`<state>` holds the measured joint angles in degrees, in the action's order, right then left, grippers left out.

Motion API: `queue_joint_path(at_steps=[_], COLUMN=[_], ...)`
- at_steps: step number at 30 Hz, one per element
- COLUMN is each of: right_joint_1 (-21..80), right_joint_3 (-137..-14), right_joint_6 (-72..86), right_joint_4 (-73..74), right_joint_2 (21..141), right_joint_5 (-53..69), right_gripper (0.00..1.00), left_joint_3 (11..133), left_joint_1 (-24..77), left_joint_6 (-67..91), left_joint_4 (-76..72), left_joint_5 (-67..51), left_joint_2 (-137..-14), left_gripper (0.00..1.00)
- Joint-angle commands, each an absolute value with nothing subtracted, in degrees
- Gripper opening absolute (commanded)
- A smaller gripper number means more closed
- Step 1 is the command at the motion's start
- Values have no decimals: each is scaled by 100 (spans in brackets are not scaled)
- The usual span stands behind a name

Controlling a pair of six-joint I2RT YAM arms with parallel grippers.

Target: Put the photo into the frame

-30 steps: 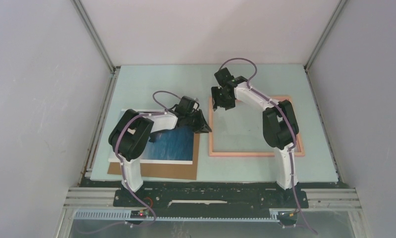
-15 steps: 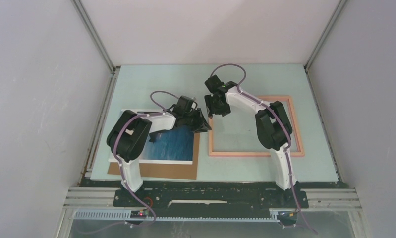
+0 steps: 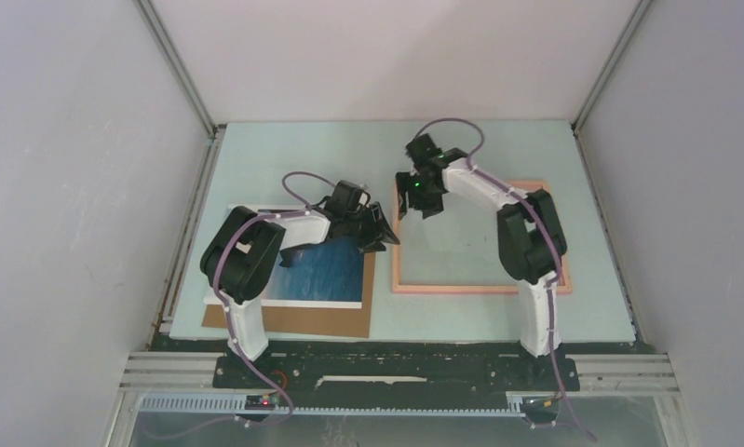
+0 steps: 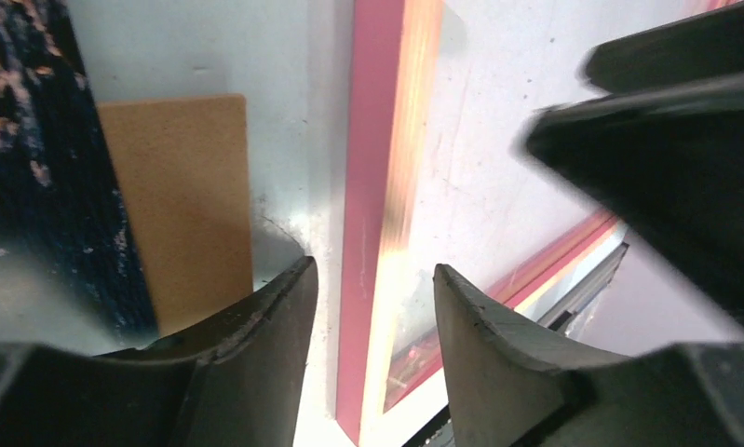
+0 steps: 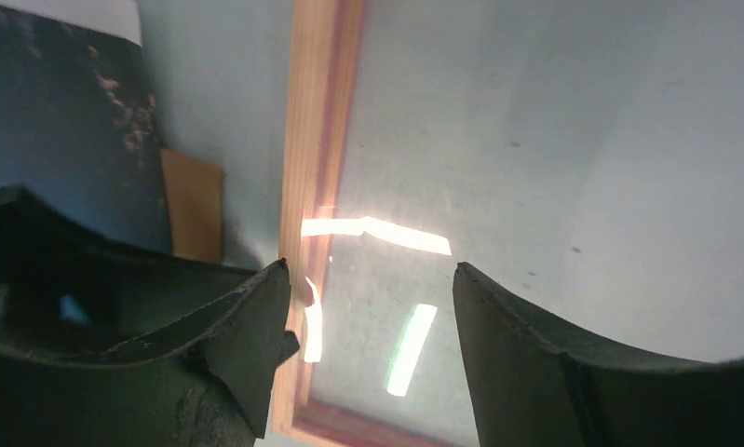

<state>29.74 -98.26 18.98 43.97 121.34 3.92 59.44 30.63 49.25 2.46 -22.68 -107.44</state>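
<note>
The frame (image 3: 480, 290), a thin salmon-pink rectangle with a see-through middle, lies flat on the right half of the table. The photo (image 3: 335, 270), blue sea with a white border, lies to its left on a brown cardboard sheet (image 3: 293, 321). My left gripper (image 3: 383, 237) sits low at the frame's left rail (image 4: 372, 186). It is open (image 4: 373, 270), its jaws straddling that rail with a gap on each side. My right gripper (image 3: 420, 197) hangs open (image 5: 371, 267) over the frame's far left corner, above the rail (image 5: 317, 140) and holding nothing.
Grey enclosure walls stand close on the left, right and back. The cardboard corner (image 4: 182, 205) and the photo's dark edge (image 4: 33, 186) lie just left of the left fingers. My two wrists are close together, the right one (image 4: 666, 140) looming beside the left.
The right wrist swung left toward the left gripper, then back right over the frame's far left corner. The left arm, frame and photo stay where they were.
</note>
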Motion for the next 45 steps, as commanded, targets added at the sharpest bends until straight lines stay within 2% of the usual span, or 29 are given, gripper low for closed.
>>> queue_joint_path(at_steps=[1,5,11,16,27,45], right_joint_1=[2169,1086,-397,-1072,-1916,-2240], right_joint_3=[-9769,-9082,-8079,-7723,-7620,-7760], right_joint_6=[2180,2227,2133,1982,2009,1811], right_joint_4=[4039,3809,3691,3760,3605,3730], right_joint_2=[11035,10553,9957,9719,9894,10243], right_joint_5=[1116,1551,1750,1372,1303,1395], right_gripper=[73,73,73,73,73,72], left_joint_3=[6358,6458,6472,6383,6265,6186], left_joint_1=[3164,3190,3181,3172,3138,3092], left_joint_6=[4682,4636,4486,4522,4458,4196], left_joint_4=[475,725,1043,976,1065,1352], left_joint_5=[-2213,-2164,-1975,-1973,-1826,-1764], left_joint_2=[-10820,-10991,-11055,-10961,-10826,-10536], left_gripper=[60,58,45,29,9,9])
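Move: The frame's right bar has its middle about 37 cm to the right of the right gripper and some 6 cm nearer the base, around 4 cm lower. The frame's left bar is about 4 cm left of that gripper and 6 cm back. From the left gripper, the left bar's middle lies about 2 cm right, 2 cm ahead and slightly below. The photo is about 26 cm to its left and 3 cm back, the brown board 25 cm left and 9 cm back. Swing the open right gripper away from the frame's left bar: lift it about 9 cm while easing forward, then sweep it some 35 cm right across the frame and sink close to the right bar, turning the wrist clockwise nearly 50 degrees. Meanwhile keep the left gripper beside the left bar and close its fingers almost shut, without gripping the bar. ##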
